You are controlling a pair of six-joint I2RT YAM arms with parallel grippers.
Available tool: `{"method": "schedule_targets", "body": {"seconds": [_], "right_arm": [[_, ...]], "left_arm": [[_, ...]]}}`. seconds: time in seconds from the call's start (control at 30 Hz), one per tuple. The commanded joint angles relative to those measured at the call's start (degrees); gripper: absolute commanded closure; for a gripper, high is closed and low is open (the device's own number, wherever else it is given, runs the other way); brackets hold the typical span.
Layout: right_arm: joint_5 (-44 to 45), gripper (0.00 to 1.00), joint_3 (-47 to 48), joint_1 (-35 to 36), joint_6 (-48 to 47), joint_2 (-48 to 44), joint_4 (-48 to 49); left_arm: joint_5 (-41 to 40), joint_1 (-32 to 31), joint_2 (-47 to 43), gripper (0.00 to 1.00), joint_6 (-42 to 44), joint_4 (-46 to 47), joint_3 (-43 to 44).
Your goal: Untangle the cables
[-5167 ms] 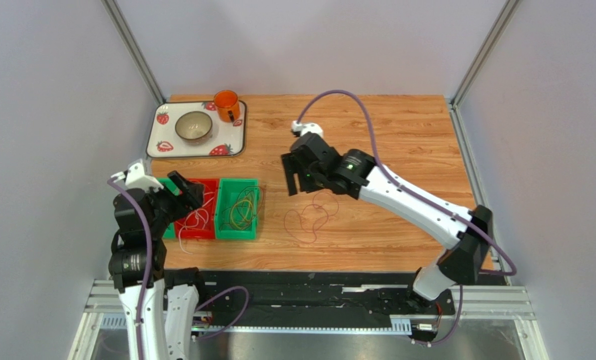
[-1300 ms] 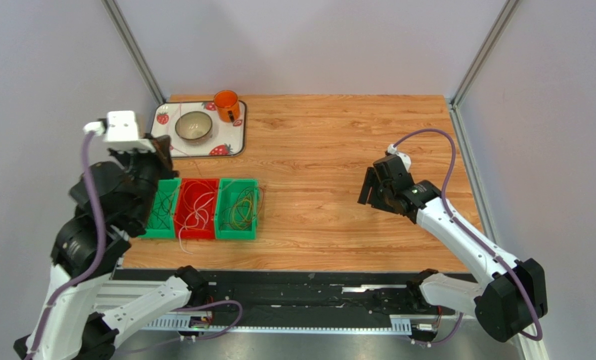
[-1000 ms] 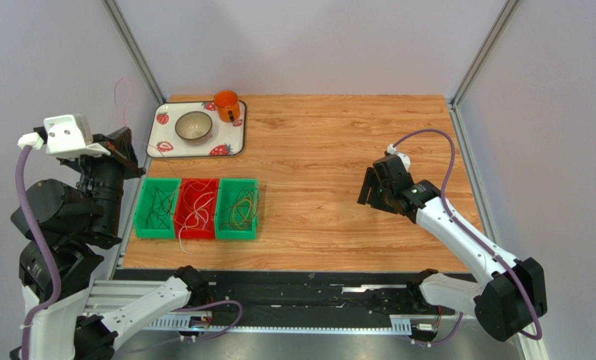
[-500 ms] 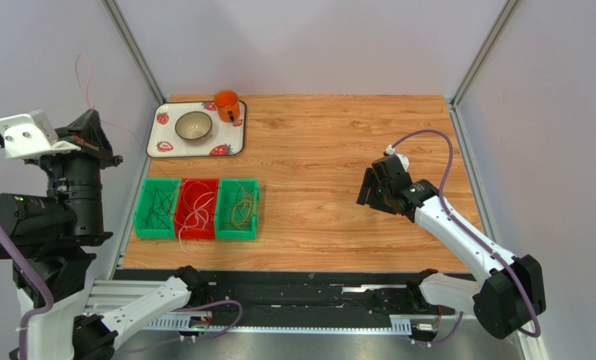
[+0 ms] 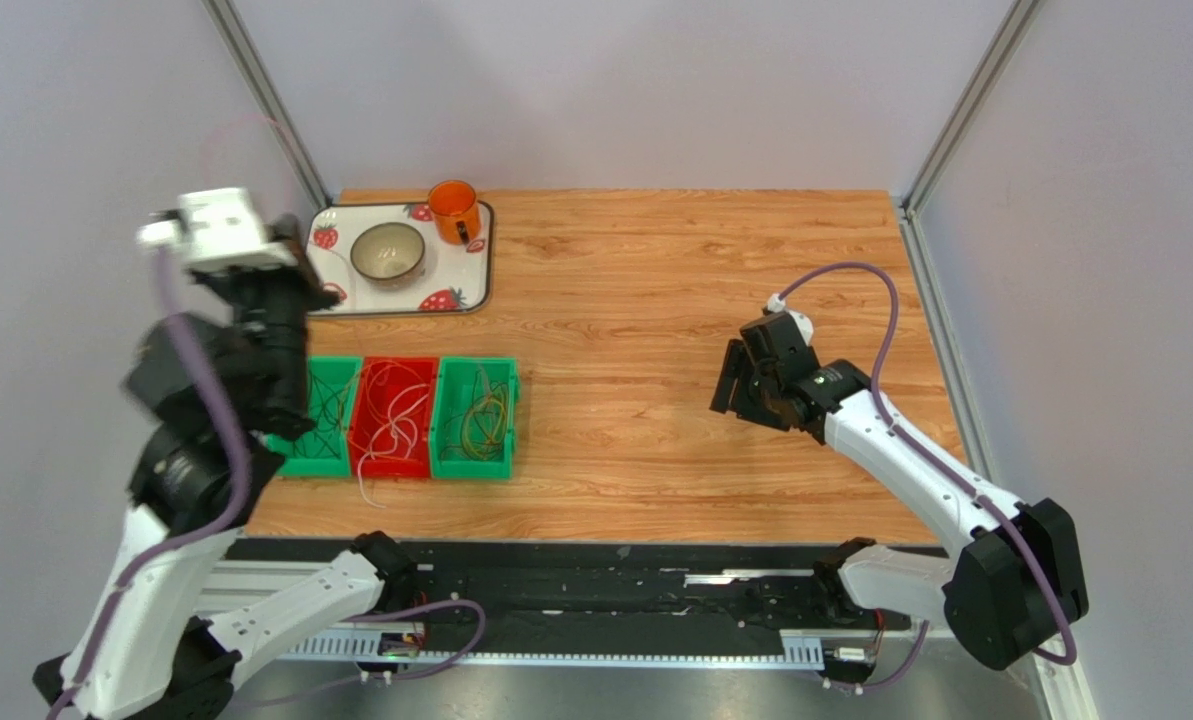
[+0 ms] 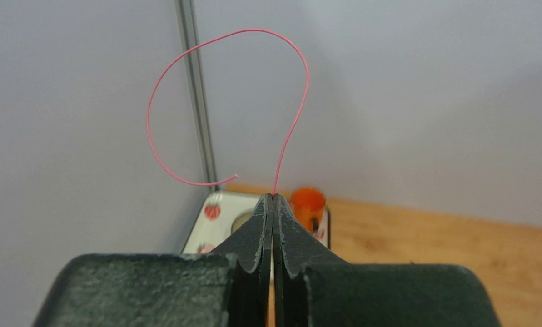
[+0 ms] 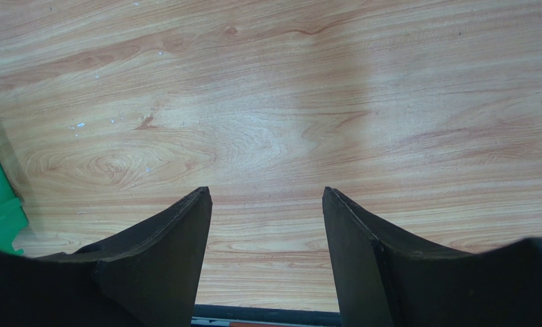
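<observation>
My left gripper (image 6: 272, 197) is shut on a thin pink-red cable (image 6: 148, 119) that loops up above the fingertips against the grey wall. In the top view the left gripper (image 5: 299, 294) is raised over the table's left edge, between the tray and the bins. Other cables lie in three bins: dark ones in the left green bin (image 5: 324, 450), white and red ones in the red bin (image 5: 393, 417), yellow and orange ones in the right green bin (image 5: 476, 417). My right gripper (image 5: 730, 393) is open and empty over bare wood (image 7: 267, 193).
A strawberry-print tray (image 5: 475, 278) at the back left holds a metal bowl (image 5: 387, 252) and an orange mug (image 5: 454, 212). The mug (image 6: 307, 204) and tray (image 6: 215, 208) also show beyond my left fingertips. Grey walls close in on both sides.
The left arm swung high to the left with the cable, then came back toward the tray and bins. The cable that lay by the right gripper is gone. The right arm barely moved.
</observation>
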Motion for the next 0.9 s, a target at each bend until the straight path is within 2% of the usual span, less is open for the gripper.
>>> {"method": "schedule_targets", "body": {"seconds": [0.0,0.07,0.1,0.17,0.23,0.33,0.43,0.6,0.77,0.87], "right_arm": [[0.32,0.35,0.4,-0.15,-0.66,0.15,1.13],[1.02,0.35,0.22,-0.15,-1.54,-0.03,0.86],[1.29,0.35,0.14,-0.24,-1.55,-0.03,0.86],[1.29,0.34,0.05,-0.15,-1.29,0.59,1.47],[0.24,0.35,-0.13,-0.24,-0.76,1.29,2.17],[-1.61,0.35,-0.56,-0.24,0.3,1.29,3.14],[-1.26,0.35,-1.01,-0.15,-0.4,0.77,2.71],[1.64,0.35,-0.83,-0.15,-2.16,0.15,1.65],[-0.02,0.35,-0.74,-0.15,-0.85,1.47,2.88],[-1.87,0.35,-2.23,-0.15,0.03,1.38,4.63]], "left_arm": [[-5.7,0.23,1.82,1.0,-11.15,-9.95,-9.42],[-4.68,0.4,-0.37,1.0,-12.03,-6.8,-10.05],[-1.71,0.4,-0.73,1.0,-12.3,-5.65,-10.49],[-0.89,0.4,1.18,1.0,-12.57,-5.38,-11.01],[-6.93,0.49,4.17,1.0,-13.79,-9.91,-11.28],[-6.87,0.49,7.96,1.0,-23.17,-17.83,-11.37],[-7.04,0.49,5.61,1.0,-24.61,-16.72,-13.83],[2.07,0.58,3.92,1.0,-19.96,-12.24,-10.06],[4.73,0.58,5.07,1.0,-17.24,-12.86,-1.28],[8.5,0.49,5.41,1.0,-11.53,-6.63,1.46]]}}
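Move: The left hand, gripping the pink cable high up, has the red bin about 51 cm below, almost straight underneath. The left green bin is some 11 cm left of the red one, the right green bin 10 cm right of it. The bowl lies roughly 26 cm ahead of this hand, 5 cm left and 52 cm down. From the right hand the red bin lies some 46 cm left, 3 cm back and 8 cm lower. Keeping its pinch, the left hand whips the pink cable down some 16 cm, tipping about 25 degrees, then rebounds halfway. ##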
